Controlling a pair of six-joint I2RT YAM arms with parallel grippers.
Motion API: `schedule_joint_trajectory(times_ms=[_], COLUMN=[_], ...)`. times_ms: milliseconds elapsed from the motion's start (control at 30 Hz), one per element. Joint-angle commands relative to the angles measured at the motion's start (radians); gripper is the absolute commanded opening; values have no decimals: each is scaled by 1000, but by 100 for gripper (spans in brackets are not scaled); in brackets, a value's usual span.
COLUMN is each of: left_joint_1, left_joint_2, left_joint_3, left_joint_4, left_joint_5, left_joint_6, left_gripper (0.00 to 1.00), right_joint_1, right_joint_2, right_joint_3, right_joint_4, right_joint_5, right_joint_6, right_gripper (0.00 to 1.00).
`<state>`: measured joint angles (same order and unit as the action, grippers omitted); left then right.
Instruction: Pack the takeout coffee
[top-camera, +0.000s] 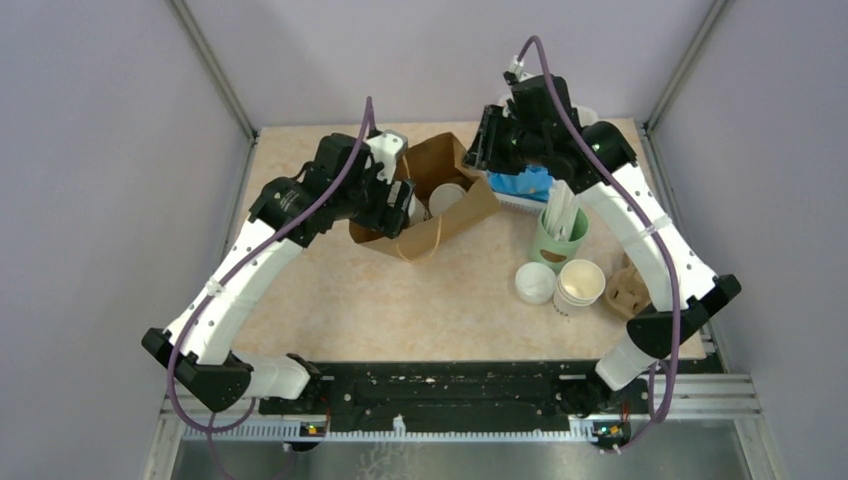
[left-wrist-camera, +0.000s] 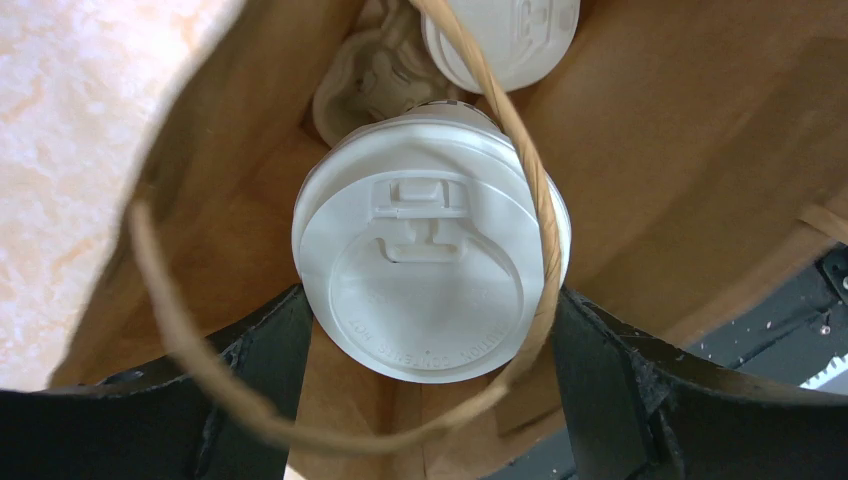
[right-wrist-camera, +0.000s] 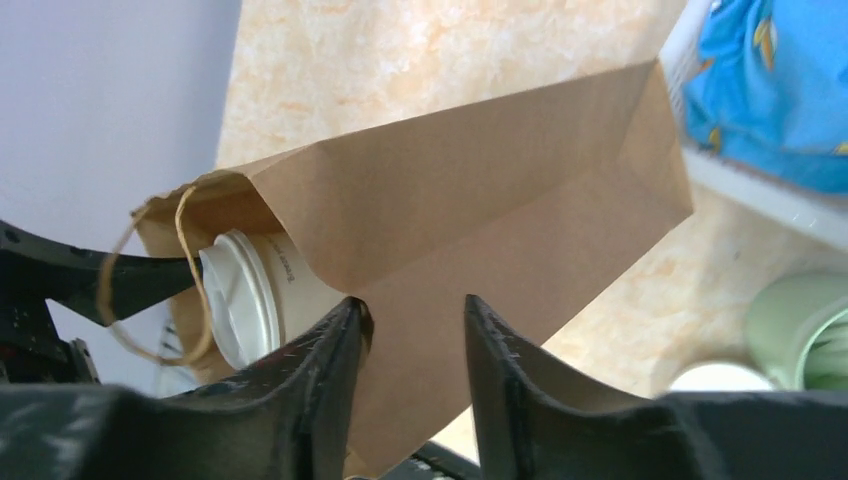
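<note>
A brown paper bag (top-camera: 440, 160) stands upright toward the back of the table, mouth up. The takeout coffee (left-wrist-camera: 430, 270), a white cup with a white lid, lies inside it with the lid facing the mouth. My left gripper (left-wrist-camera: 430, 330) reaches into the mouth, and its fingertips (left-wrist-camera: 290, 330) press the lid's rim from both sides. One paper handle loops across the lid. My right gripper (right-wrist-camera: 412, 305) is at the bag's (right-wrist-camera: 500, 190) far side, jaws apart, left tip at a fold. The cup (right-wrist-camera: 245, 300) shows there at the mouth.
A second lidded cup (left-wrist-camera: 500, 35) and a moulded pulp piece (left-wrist-camera: 370, 80) lie deeper in the bag. To the right are a green holder with sticks (top-camera: 558, 235), stacked cups (top-camera: 580, 283), a loose lid (top-camera: 534, 283), a pulp carrier (top-camera: 625, 290) and a blue packet (top-camera: 525, 185).
</note>
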<state>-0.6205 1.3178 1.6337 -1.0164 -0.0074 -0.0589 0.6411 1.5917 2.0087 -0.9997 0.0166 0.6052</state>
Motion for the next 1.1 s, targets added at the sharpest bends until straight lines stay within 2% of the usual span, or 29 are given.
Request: schedule_joint_trajectory(times_ms=[0,167,267,467,633,967,1067], left_joint_1=[2,1,0,0,1,0,1], left_joint_2=[-19,-28,-31,-40,-29,-28,-28], left_joint_3=[-48,-70,-74,-80,-69,-58,-60], left_joint_4=[35,50,53,50,36,21,24], left_joint_5=[40,61,71,58,46,43,46], left_joint_6=[0,-23,-33,-25,-5,11,14], left_gripper=[41,40,40,40,40,40,40], right_joint_1=[32,94,137,210,273,284,284], right_joint_2=[41,116,174,299,295,188,144], right_joint_3=[107,227,326,540,505,444,416], right_joint_4=[11,-14,-78,-260,-282,-217,-196], right_joint_5=[-1,27,145,432,526,472,448], right_joint_6=[-140,-245,-277,-304,-345,-328,-327], right_gripper=[46,62,70,71,67,84,85])
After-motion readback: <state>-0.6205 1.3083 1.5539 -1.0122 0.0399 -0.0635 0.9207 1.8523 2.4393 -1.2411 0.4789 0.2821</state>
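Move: The left hand already holds a lidded cup inside the bag's mouth. The cup holder's empty end lies about 10 cm ahead, 2 cm right and 20 cm below, and the seated cup some 11 cm ahead, 8 cm right and 17 cm down. For the right hand, the bag rim is just 3 cm left, 1 cm ahead and 3 cm below; the basket is roughly 20 cm ahead and 15 cm right, the straw pot about 19 cm right and 2 cm ahead, both nearly 30 cm lower. Keeping its pinch on the lidded cup, the left hand lowers it about 2.5 cm into the bag, easing slightly back, then stays. Meanwhile the right hand's already parting fingers spread wide as it shifts left and up over the bag's mouth, then sinks partway back, ending some 3 cm left; its wrist rolls left side down and tips up, roughly 30 degrees, bringing the fingers astride the rim. ##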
